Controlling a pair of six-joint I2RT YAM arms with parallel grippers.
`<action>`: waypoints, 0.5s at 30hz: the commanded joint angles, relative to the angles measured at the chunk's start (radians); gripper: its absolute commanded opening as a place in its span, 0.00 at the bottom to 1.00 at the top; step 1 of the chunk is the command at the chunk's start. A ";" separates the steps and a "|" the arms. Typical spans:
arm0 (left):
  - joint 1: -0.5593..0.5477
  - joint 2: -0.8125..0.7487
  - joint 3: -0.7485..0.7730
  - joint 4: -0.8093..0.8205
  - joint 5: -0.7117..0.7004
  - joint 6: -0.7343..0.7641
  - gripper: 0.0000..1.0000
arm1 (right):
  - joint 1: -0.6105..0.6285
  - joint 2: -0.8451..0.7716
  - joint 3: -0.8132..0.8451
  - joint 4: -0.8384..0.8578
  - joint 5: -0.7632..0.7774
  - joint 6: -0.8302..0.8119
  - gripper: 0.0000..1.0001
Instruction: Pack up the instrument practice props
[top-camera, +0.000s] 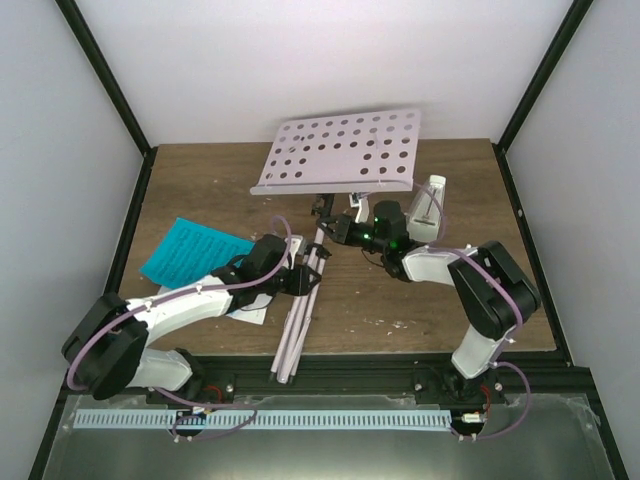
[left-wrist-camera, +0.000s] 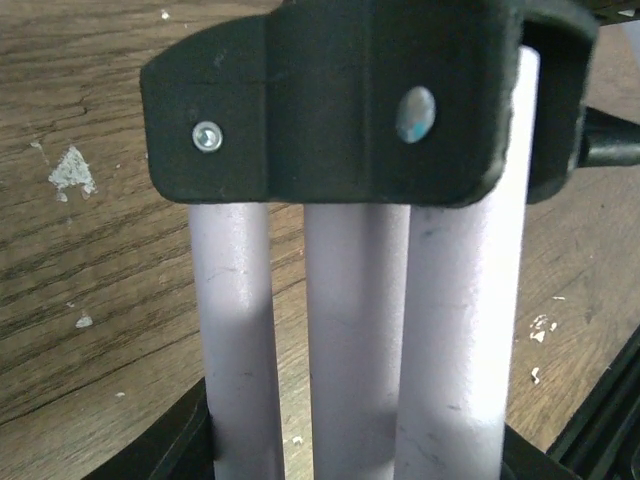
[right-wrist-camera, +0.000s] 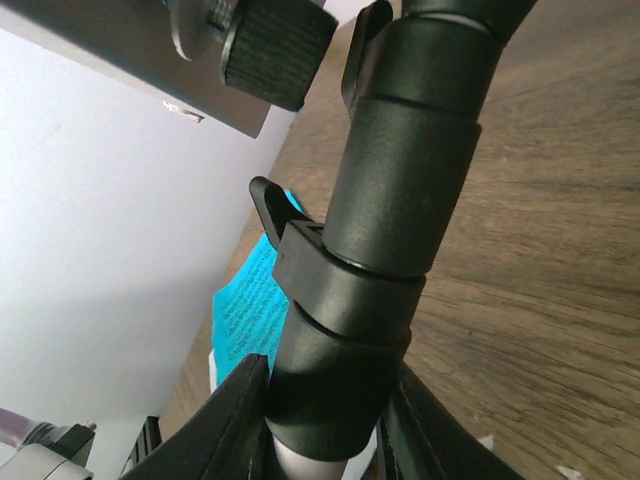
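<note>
The music stand lies tipped on the wooden table, its perforated desk (top-camera: 340, 150) raised at the back and its folded legs (top-camera: 297, 330) pointing toward the front edge. My left gripper (top-camera: 305, 278) is shut around the three pale leg tubes (left-wrist-camera: 350, 330), just below their black hub (left-wrist-camera: 340, 100), with a finger (left-wrist-camera: 165, 450) against the outer tube. My right gripper (top-camera: 345, 232) is shut on the stand's black collar (right-wrist-camera: 360, 300) under the desk. The teal booklet (top-camera: 190, 250) (right-wrist-camera: 250, 300) lies flat at the left. The white metronome (top-camera: 432, 200) stands at the right, behind my right arm.
White walls and black frame posts (top-camera: 110, 90) close in the table on three sides. A black rail (top-camera: 350, 372) runs along the front edge. A black clamp knob (right-wrist-camera: 275, 40) sits under the stand's desk. Loose white sheets (top-camera: 250, 312) lie under my left arm.
</note>
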 joint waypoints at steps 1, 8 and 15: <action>0.033 0.028 0.028 0.110 -0.086 0.030 0.00 | -0.052 0.038 -0.016 0.113 0.138 -0.252 0.32; 0.042 0.084 0.014 0.154 -0.085 0.003 0.00 | -0.053 0.086 -0.051 0.189 0.117 -0.271 0.48; 0.052 0.105 0.004 0.161 -0.102 -0.018 0.00 | -0.054 0.098 -0.071 0.218 0.115 -0.284 0.54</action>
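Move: The music stand is already held in both hands: its folded legs in the left, its black pole in the right. Its place on the table lies about 9 cm below the left hand and 3 to its left; for the right, some 13 below, 5 left and 3 ahead. The perforated desk is roughly 14 cm ahead of the right hand, 2 to its right and 3 above; the metronome is 7 ahead, 24 right and 12 lower. The teal sheet lies 11 cm ahead of the left hand, 25 left and 10 below. The folded stand is lowered towards the table: the left hand keeps its grip on the legs and sinks about 7 cm, swinging left late on as its fingers tip further down. The right hand goes down too, opens its fingers and lets go of the black pole, easing off to the right and slightly forward, then rising a little. ##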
